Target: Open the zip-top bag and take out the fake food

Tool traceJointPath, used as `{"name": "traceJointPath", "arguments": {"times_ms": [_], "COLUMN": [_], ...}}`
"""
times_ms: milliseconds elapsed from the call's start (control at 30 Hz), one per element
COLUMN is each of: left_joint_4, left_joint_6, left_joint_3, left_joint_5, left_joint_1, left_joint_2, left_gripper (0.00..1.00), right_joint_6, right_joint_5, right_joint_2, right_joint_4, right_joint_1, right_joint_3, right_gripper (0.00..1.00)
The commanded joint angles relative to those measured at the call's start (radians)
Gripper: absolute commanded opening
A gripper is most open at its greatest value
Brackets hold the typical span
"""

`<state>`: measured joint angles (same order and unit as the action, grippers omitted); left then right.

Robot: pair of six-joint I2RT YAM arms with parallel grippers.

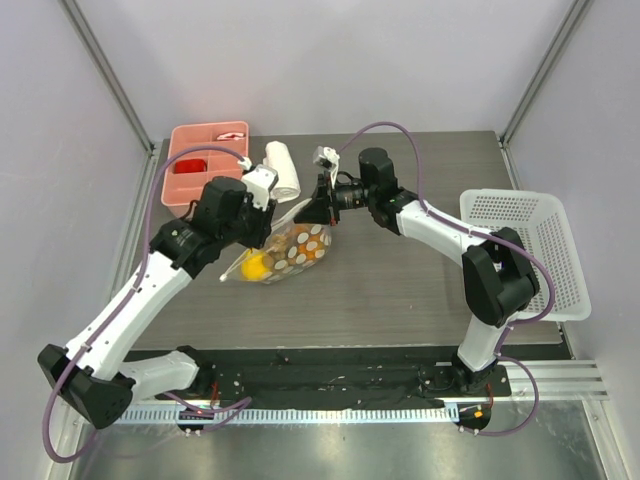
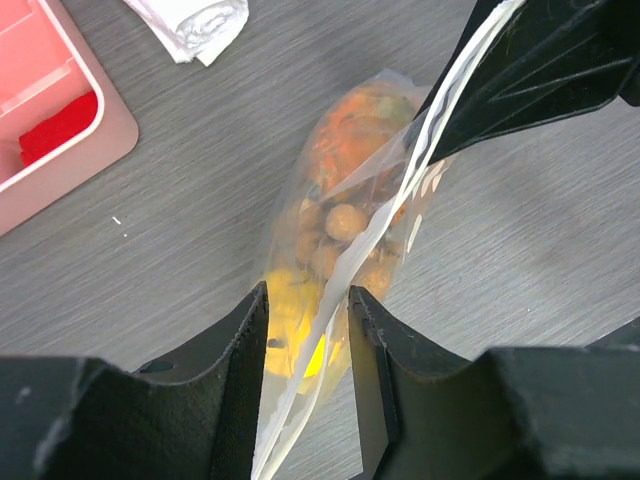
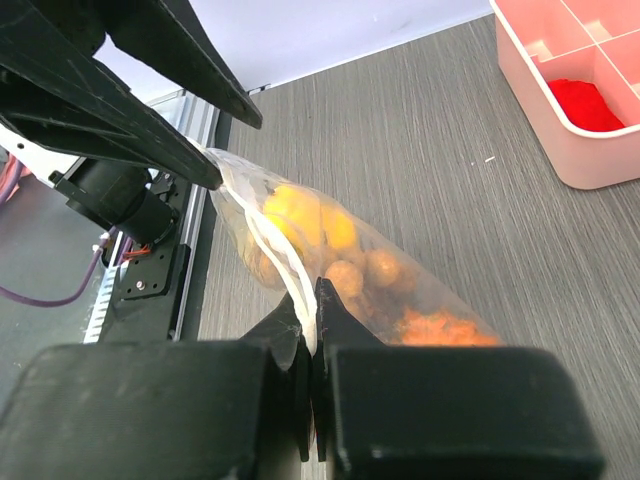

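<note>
The clear zip-top bag (image 1: 285, 252) hangs tilted over the table, held by the right gripper only. It holds the fake food: a yellow fruit (image 2: 290, 320), brown balls (image 2: 345, 222) and an orange spiky fruit (image 2: 350, 125). My right gripper (image 3: 314, 290) is shut on the bag's white zip strip (image 3: 285, 262) at the upper end. My left gripper (image 2: 307, 292) stands at the lower end. Its jaws are apart on either side of the strip (image 2: 380, 225), with a gap showing on both sides. In the top view the left gripper (image 1: 255, 235) and right gripper (image 1: 318, 212) face each other over the bag.
A pink compartment tray (image 1: 205, 160) with a red piece (image 1: 188, 166) sits at the back left. A rolled white towel (image 1: 283, 170) lies beside it. A white mesh basket (image 1: 530, 250) stands at the table's right edge.
</note>
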<state>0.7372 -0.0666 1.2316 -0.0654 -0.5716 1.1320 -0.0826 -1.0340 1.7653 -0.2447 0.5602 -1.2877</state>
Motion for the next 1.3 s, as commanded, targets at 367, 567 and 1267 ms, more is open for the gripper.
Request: {"name": "traceJointPath", "arguments": {"times_ms": [367,567,1267], "left_joint_4": [-0.009,0.002,0.132], "left_joint_6": [0.022,0.034,-0.476], "left_joint_3": [0.039,0.034,0.066], "left_joint_5": [-0.091,-0.103,-0.252], "left_joint_1": [0.006,0.013,0.055], "left_joint_2": [0.058,0.06,0.0], "left_gripper": [0.16,0.18,0.0], "right_joint_6": [0.023,0.047,-0.617], "right_joint_5": [-0.011,-0.012,0.978], "right_joint_2": [-0.006,0.0,-0.332], "right_joint_4": [-0.005,0.027,0.343], "right_joint_1": [0.012,0.017,0.16], "right_joint_3": [-0.045,-0.056,0.106], "right_gripper": [0.01,0.01,0.58]}}
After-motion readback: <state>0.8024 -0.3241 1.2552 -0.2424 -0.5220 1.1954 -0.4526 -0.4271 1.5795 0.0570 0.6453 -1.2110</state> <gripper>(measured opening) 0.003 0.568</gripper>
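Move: The near part of the bag's zip edge runs just under and between the left gripper's half-open fingers, about 3 cm ahead and 4 cm below. The yellow fake food in the bag sits roughly 1 cm back, 2 cm left and 11 cm down; the pink bin is some 20 cm ahead and 13 cm left, the towel roll 20 cm ahead and 3 cm right, both about 13 cm below. The right gripper still pinches the zip edge farther along; that near part lies about 7 cm to its left, 4 cm back and 3 cm lower. Bring the left gripper about 5 cm down and a little forward onto the zip edge, shut its fingers to pinch the edge, then draw left and back up some 3 cm, turning counter-clockwise. As it pinches, open the right gripper to release its part of the edge, then back it off to the right, swinging it about 35 degrees clockwise. ##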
